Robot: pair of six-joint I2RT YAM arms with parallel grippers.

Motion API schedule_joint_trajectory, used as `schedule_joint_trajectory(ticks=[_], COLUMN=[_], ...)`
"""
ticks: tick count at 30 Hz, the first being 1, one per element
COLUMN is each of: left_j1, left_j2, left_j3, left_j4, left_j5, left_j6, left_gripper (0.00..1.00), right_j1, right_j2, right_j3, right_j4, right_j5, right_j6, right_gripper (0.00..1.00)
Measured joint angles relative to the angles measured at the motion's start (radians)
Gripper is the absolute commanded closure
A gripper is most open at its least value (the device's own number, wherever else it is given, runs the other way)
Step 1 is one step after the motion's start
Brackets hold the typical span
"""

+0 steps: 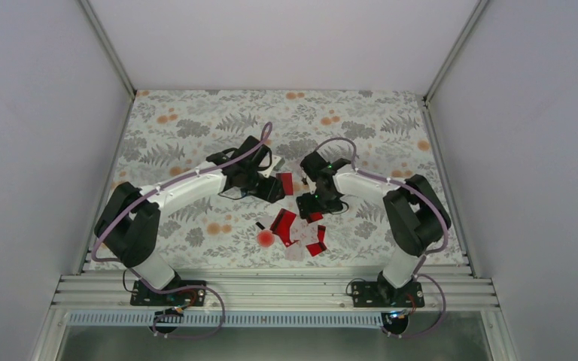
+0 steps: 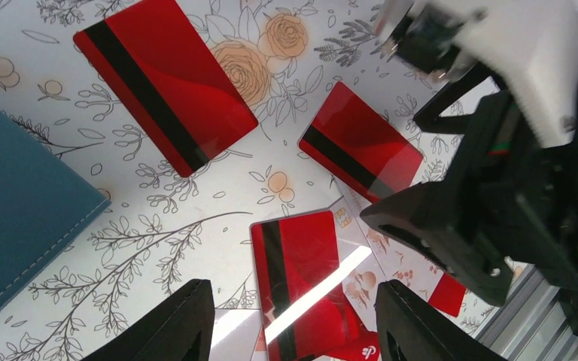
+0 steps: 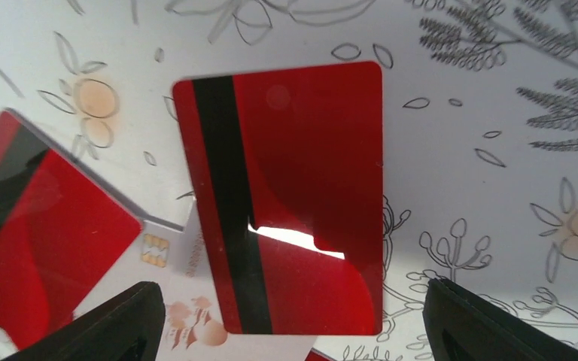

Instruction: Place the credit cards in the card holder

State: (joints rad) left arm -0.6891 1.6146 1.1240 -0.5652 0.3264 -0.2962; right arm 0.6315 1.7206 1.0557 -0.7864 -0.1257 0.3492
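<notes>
Several red credit cards with black stripes lie scattered on the floral table. In the left wrist view, one red card lies below my open left gripper, partly over a white card. Two more red cards lie beyond it. The teal card holder lies flat at the left edge of that view. My right gripper stands wide open just above a red card, which overlaps a white chip card. Both grippers hover close together at the table's middle.
A small round red blob and a tiny black piece lie near the front cards. Grey walls close in the table on three sides. An aluminium rail runs along the near edge.
</notes>
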Motion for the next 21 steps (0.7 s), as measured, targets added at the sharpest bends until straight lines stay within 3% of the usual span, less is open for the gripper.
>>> schedule_joint_trajectory(ticks=[6, 11, 21], left_j1=[0.000, 0.000, 0.000], left_j2=[0.000, 0.000, 0.000], left_j3=[0.011, 0.011, 0.010], left_j4=[0.000, 0.000, 0.000], left_j5=[0.000, -0.002, -0.005], left_j6=[0.001, 0.000, 0.000], left_gripper=[0.45, 0.45, 0.45], right_j1=[0.023, 0.042, 0.086], right_j2=[0.040, 0.053, 0.082], right_j3=[0.002, 0.010, 0.034], right_j4=[-0.008, -0.017, -0.020], right_j5=[0.034, 0.071, 0.077], right_j6=[0.008, 0.015, 0.045], right_gripper=[0.17, 0.29, 0.44])
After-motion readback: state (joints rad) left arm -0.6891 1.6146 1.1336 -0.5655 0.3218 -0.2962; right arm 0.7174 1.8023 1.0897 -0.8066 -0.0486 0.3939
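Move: The right hand hangs open just above its next credit card, a red one lying flat with its middle about 2 cm ahead, 1 cm left and 2 cm below. The white chip card lies partly beneath it, some 5 cm back and 4 cm left of the hand; the striped pile card is 10 cm left and 4 cm back. The red card by the holder is about 10 cm ahead and 10 cm left. From the left hand, the target is about 12 cm right, level fore-and-aft and 10 cm lower. The right fingertips come onto the long edges of the red card near its rear end: the hand sinks about 1.5 cm while easing back 1 cm. The fingers then close part way, and the hand slides about 1 cm left along the table, pushing the card with it; the wrist tips only some 5 degrees. ##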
